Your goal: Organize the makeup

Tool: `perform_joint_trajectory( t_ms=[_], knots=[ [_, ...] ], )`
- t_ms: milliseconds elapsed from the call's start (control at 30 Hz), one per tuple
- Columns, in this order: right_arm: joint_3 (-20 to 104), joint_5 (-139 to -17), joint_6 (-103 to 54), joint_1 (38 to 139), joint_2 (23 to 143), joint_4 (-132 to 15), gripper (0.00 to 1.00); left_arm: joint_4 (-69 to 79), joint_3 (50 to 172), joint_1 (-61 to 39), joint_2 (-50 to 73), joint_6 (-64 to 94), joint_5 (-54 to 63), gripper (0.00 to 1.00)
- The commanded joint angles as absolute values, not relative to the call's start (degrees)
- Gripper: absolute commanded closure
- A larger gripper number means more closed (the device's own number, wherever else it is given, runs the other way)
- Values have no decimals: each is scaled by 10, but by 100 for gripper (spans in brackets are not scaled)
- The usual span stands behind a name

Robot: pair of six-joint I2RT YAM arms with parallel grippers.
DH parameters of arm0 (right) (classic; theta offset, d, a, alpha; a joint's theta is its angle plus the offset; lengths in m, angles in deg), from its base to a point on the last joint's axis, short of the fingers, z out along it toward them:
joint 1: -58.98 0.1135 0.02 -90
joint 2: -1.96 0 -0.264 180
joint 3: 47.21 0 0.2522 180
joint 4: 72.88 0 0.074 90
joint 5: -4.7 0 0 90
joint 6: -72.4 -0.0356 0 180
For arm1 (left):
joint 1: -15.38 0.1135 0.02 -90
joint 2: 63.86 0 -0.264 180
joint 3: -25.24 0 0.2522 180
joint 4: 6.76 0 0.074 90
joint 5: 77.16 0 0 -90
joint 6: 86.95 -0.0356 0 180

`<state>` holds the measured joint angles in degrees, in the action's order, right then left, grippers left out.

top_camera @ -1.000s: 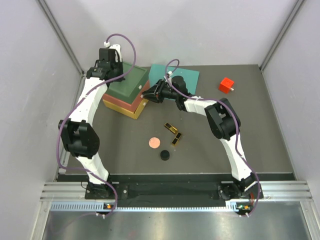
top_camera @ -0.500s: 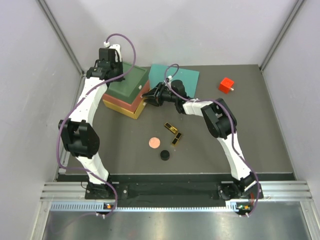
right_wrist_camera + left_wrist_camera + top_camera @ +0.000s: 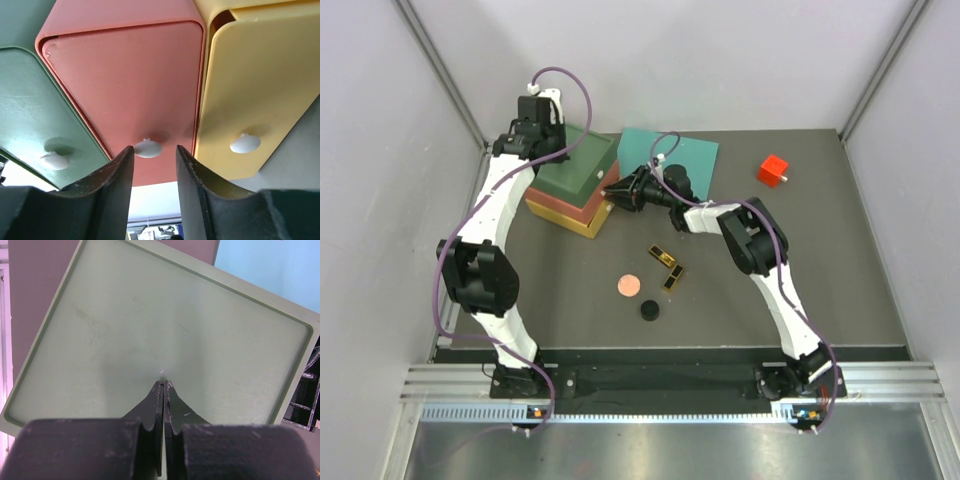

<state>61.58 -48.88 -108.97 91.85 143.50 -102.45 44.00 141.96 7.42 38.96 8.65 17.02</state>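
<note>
The makeup lies mid-table: two black-and-gold cases (image 3: 660, 255) (image 3: 673, 277), a pink disc (image 3: 627, 286) and a small black round jar (image 3: 649, 311). The tubes are out of view. My right gripper (image 3: 621, 191) (image 3: 154, 150) is open at the front of a stack of drawers. Its fingers stand either side of the white knob (image 3: 148, 148) of the red middle drawer (image 3: 125, 75), and the left finger is about touching the knob. My left gripper (image 3: 552, 150) (image 3: 163, 383) is shut on nothing, with its tips against the green top (image 3: 150, 325) of the stack.
The stack has a green drawer (image 3: 20, 110), the red one and a yellow one (image 3: 260, 85), each with a white knob. A teal mat (image 3: 695, 150) lies behind the right arm. A red cube (image 3: 773, 170) sits at the back right. Grey walls close in the table.
The right forearm has swung a little left, bringing its gripper close against the drawer fronts. The left arm and the makeup have not moved.
</note>
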Motion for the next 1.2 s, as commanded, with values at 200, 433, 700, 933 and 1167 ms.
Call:
perform_joint_trajectory(
  t_ms=[200, 433, 700, 933, 1167],
  knots=[
    [688, -494, -1095, 919, 1461, -1046, 66, 493, 1410, 79, 406, 77, 185, 100],
    [675, -487, -1093, 920, 1453, -1042, 89, 495, 1410, 79, 410, 77, 189, 100],
    [621, -480, -1089, 913, 1419, -1051, 99, 500, 1407, 79, 415, 79, 199, 100],
    [561, -483, -1089, 897, 1383, -1079, 100, 499, 1407, 79, 420, 81, 201, 100],
    [467, -480, -1081, 869, 1323, -1103, 100, 502, 1407, 79, 426, 84, 200, 100]
  ],
)
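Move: The pink middle drawer's knob is almost between the right hand's open fingers, only about 1 cm farther forward and 1 cm to the left, level with them. The green drawer's knob sits some 7 cm straight above that knob and the yellow drawer's 7 cm straight below it; the teal sheet lies about 12 cm ahead of the hand and 13 cm to its right, on the table. From the left hand the pink knob is roughly 11 cm right, 3 cm back and 10 cm lower. The right hand eases about 1 cm forward and slightly left so the knob sits well between its fingertips, then closes and pinches the pink middle drawer's white knob from above and below. Keeping that pinch, it pulls mainly to the right and a little back, about 4.5 cm and picking up speed, straight out from the drawer front at an even height, while the left hand, fingers shut, keeps resting on the green top of the stack. ##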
